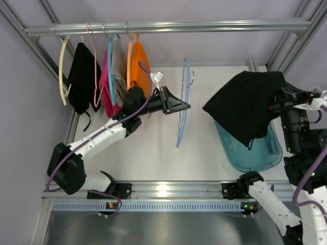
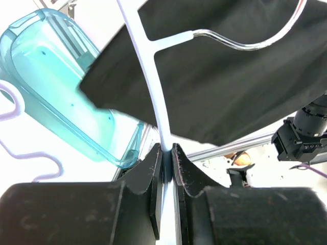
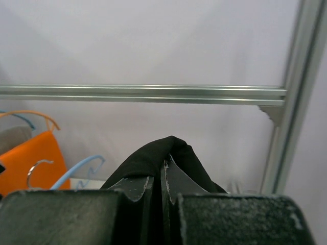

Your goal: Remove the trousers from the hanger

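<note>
My left gripper (image 1: pixel 179 105) is shut on the upper bar of a bare pale blue hanger (image 1: pixel 184 102), held in the air over the middle of the table. In the left wrist view the jaws (image 2: pixel 167 153) pinch the hanger's thin bar (image 2: pixel 153 76). My right gripper (image 1: pixel 278 104) is shut on the black trousers (image 1: pixel 248 104), which hang free of the hanger above a teal bin (image 1: pixel 255 153). In the right wrist view black cloth (image 3: pixel 153 158) bulges over the closed gripper (image 3: pixel 162 171). The orange trousers (image 1: pixel 139 64) hang on the rail at the back.
A metal rail (image 1: pixel 168 25) at the back carries a cream hanger (image 1: pixel 63 71), a black garment (image 1: pixel 82 76), a magenta garment (image 1: pixel 107 81) and a beige one. Aluminium frame posts stand at both sides. The teal bin (image 2: pixel 61 92) lies at the right.
</note>
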Robot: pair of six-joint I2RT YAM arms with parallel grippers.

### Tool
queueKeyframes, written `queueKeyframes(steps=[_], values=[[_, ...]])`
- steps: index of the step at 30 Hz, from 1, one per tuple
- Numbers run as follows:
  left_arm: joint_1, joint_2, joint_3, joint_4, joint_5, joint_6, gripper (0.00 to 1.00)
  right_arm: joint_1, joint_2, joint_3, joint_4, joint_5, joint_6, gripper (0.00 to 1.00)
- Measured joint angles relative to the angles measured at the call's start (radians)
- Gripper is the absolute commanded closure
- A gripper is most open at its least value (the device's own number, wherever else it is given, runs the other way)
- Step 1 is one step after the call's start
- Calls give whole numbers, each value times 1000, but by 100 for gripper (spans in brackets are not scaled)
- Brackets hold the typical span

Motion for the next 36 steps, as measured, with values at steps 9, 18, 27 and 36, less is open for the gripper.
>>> queueKeyframes(steps=[9, 18, 27, 36], values=[[0, -2, 0, 0, 2, 20, 100, -136, -146, -8, -99, 39, -24, 100], [0, -2, 0, 0, 16, 34, 100, -180, -244, -134, -249, 171, -107, 100], [0, -1, 6, 0, 27, 40, 100, -186, -318, -362, -328, 248, -139, 100], [3, -1, 37, 0, 38, 47, 100, -186, -116, -619, -178, 245, -167, 100]])
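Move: The teal bin for the black trousers lies about 47 cm below the right gripper, some 5 cm ahead and 4 cm to its right. The pinched trousers hang with their middle about 9 cm to this gripper's left, level fore and aft and 8 cm lower; the bare blue hanger is about 25 cm left, 6 cm ahead and 18 cm below. From the left gripper, the bin is roughly 27 cm right, level fore and aft, about 28 cm below. Keep the right fingers shut on the black trousers. Draw them about 5 cm back while swinging right, then plunge some 30 cm into the bin, tipping the gripper down about 40 degrees, turning it clockwise and sweeping 9 cm forward late in the descent to lay the cloth inside. Hold the blue hanger in the left gripper, almost in place. ##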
